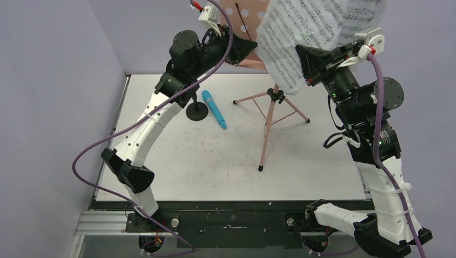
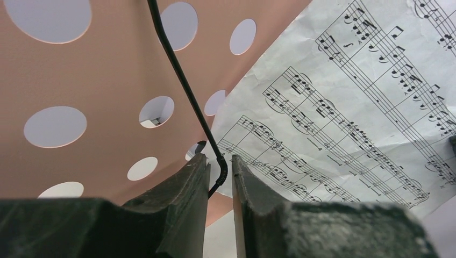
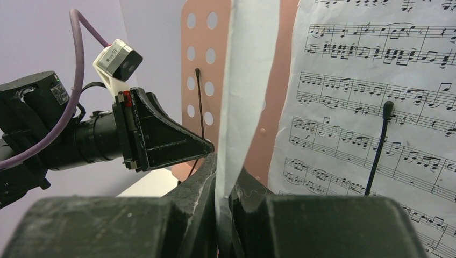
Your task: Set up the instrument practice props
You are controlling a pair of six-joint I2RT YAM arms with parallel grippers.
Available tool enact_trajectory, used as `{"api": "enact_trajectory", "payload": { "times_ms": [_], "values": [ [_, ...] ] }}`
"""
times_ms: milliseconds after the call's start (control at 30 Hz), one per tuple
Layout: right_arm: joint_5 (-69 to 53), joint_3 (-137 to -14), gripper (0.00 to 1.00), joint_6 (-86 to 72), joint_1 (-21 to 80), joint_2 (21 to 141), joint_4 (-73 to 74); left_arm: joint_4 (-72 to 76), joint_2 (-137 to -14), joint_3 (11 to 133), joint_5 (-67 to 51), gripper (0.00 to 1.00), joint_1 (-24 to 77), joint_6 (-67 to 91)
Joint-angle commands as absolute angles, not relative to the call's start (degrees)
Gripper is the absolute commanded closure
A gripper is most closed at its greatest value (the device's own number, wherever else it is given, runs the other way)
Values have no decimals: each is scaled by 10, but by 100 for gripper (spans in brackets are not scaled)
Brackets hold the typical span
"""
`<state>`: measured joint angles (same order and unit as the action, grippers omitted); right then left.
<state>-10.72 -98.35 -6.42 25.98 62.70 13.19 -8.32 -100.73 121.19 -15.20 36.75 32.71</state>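
The pink perforated music stand (image 1: pixel 267 129) stands on its tripod at the back of the table. White sheet-music pages (image 1: pixel 301 37) lean on its desk (image 2: pixel 97 70). My right gripper (image 1: pixel 301 54) is shut on the edge of one loose page (image 3: pixel 244 80), seen edge-on between its fingers (image 3: pixel 204 177). My left gripper (image 2: pixel 220 158) is at the desk's lower left, jaws narrowly apart, with a thin black wire page holder (image 2: pixel 185 86) in the gap, not visibly pinched. The blue microphone (image 1: pixel 214 109) lies on the table beside the black round-based mic stand (image 1: pixel 197 111).
A second wire holder (image 3: pixel 379 145) lies across the page on the right of the desk. The stand's tripod legs (image 1: pixel 293 107) spread over the table's middle back. Purple walls close in on the left and behind. The left arm (image 1: pixel 145 134) arches over the microphone.
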Motion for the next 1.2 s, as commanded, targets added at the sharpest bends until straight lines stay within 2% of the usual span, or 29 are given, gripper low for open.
{"api": "enact_trajectory", "payload": {
  "times_ms": [0, 233, 533, 800, 1167],
  "values": [
    [-105, -997, 95, -57, 264, 630, 100, -51, -983, 1212, -153, 83, 365, 329],
    [-101, -1002, 95, -53, 264, 638, 100, -51, -980, 1212, -155, 100, 365, 323],
    [-85, -1007, 95, -48, 264, 658, 88, -9, -965, 1170, -164, 100, 366, 313],
    [-76, -1028, 95, -44, 264, 689, 92, 107, -931, 1088, -168, 100, 368, 291],
    [-71, -1055, 95, -37, 264, 727, 88, 119, -920, 1069, -160, 100, 373, 266]
  ]
}}
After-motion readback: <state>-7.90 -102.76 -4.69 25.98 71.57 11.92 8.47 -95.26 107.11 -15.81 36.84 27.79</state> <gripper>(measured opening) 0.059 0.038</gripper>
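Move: The black bend of the stand's left page wire lies right between the left fingertips, about 1 cm ahead at most. The stand's right page wire is some 17 cm to this hand's right, about level ahead and some 6 cm higher. The right hand already holds the sheet music; from it the left wire's bend lies about 11 cm ahead, 9 cm left and 6 cm lower, and the right wire about 12 cm ahead and 8 cm right, about level in height. The left fingers close and pinch the left page wire at its bend, then keep hold while the hand tips up about 10 degrees and eases back under a centimetre. The right hand, still gripping the sheet, then carries it forward some 5 cm, slightly left and down, towards the held wire and the board. ##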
